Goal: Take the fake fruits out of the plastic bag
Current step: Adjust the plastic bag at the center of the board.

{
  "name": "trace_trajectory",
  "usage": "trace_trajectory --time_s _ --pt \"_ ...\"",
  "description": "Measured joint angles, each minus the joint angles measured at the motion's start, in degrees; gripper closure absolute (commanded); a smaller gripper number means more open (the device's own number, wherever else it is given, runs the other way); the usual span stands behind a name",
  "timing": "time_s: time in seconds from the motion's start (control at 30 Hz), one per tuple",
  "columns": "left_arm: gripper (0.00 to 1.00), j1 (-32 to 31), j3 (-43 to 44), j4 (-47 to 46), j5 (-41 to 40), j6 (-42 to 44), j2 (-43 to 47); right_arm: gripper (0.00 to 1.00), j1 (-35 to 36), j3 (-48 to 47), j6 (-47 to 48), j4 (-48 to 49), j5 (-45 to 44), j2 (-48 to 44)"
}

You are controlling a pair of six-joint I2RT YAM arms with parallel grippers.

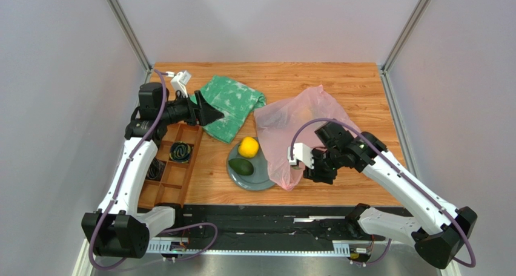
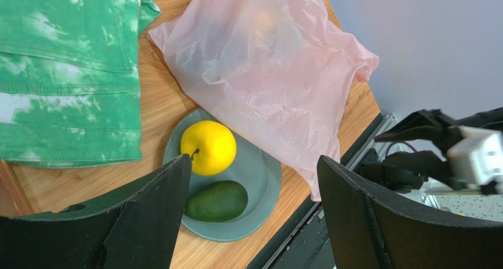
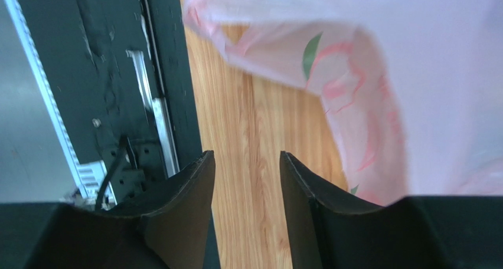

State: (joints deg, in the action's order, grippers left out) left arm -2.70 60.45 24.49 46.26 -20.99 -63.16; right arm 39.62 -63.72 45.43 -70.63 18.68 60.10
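The pink plastic bag lies crumpled right of centre on the wooden table; it also shows in the left wrist view and the right wrist view. A faint orange shape shows through it. A yellow fruit and a dark green avocado lie on a grey-green plate just left of the bag. My left gripper is open and empty, held high over the green cloth, looking down at the plate. My right gripper is half open, closing and still empty at the bag's near edge, over bare wood.
A green patterned cloth bag lies at the back left. A brown compartment tray stands along the left edge and holds a dark coiled item. The black rail runs along the table's near edge.
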Motion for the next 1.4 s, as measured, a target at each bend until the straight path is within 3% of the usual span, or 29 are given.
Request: trace_trajectory --time_s 0.23,0.47,0.57,0.6,0.7,1.0,1.3,1.4 --pt "0.14 -1.0 1.3 -0.7 0.0 -0.1 -1.9 0.55 -3.3 11.5 2.5 4.9 -8.2 3.8" --pt "0.14 -1.1 6.6 1.4 -1.1 3.5 -5.1 0.54 -15.6 4.9 -0.4 17.2 -8.5 20.6" --pt "0.14 -1.1 6.7 2.9 -1.7 5.3 -5.7 0.41 -18.6 2.1 -3.2 23.3 -8.7 24.7" --pt "0.14 -1.1 6.7 3.8 -1.8 5.9 -6.0 0.33 -19.2 1.7 -4.5 25.1 -8.9 25.4" --pt "0.14 -1.1 6.7 6.0 -2.0 7.3 -6.8 0.25 -19.4 0.5 -7.9 29.3 -10.0 27.4" --pt "0.14 -1.1 6.7 7.8 -1.8 7.8 -9.1 0.23 -20.0 -4.7 -15.7 37.6 -18.8 34.5" --pt "0.14 -1.7 7.7 7.5 -1.0 7.8 -11.0 0.22 -20.3 -6.7 -18.7 38.5 -27.6 37.5" --pt "0.14 -1.7 7.7 7.5 -0.9 7.8 -11.0 0.28 -20.3 -6.8 -18.9 37.7 -27.9 36.0"
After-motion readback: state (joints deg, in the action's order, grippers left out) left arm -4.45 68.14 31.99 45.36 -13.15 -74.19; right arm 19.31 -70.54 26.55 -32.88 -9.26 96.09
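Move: The plastic bag lies spread out: its middle is about 21 cm ahead of the right hand, 4 cm to its right and some 14 cm below. The near corner hangs about level with the hand, 5 cm to its left. A fruit still under the film is some 31 cm ahead and 2 cm right; the plate is 8 cm ahead, 18 cm left. From the left hand, the bag's middle is about 5 cm ahead, 37 cm right and 24 cm below. The right hand first drops about 9 cm beside the bag's near flap, drifting a little right, then sweeps some 25 cm forward low over the board, in under the flap towards the fruit still inside, with the film ending up draped across the gripper. On the way it turns about 50 degrees clockwise and its half-open fingers spread to about three-quarters, while the open, empty left hand only eases some 3 cm forward and down. ##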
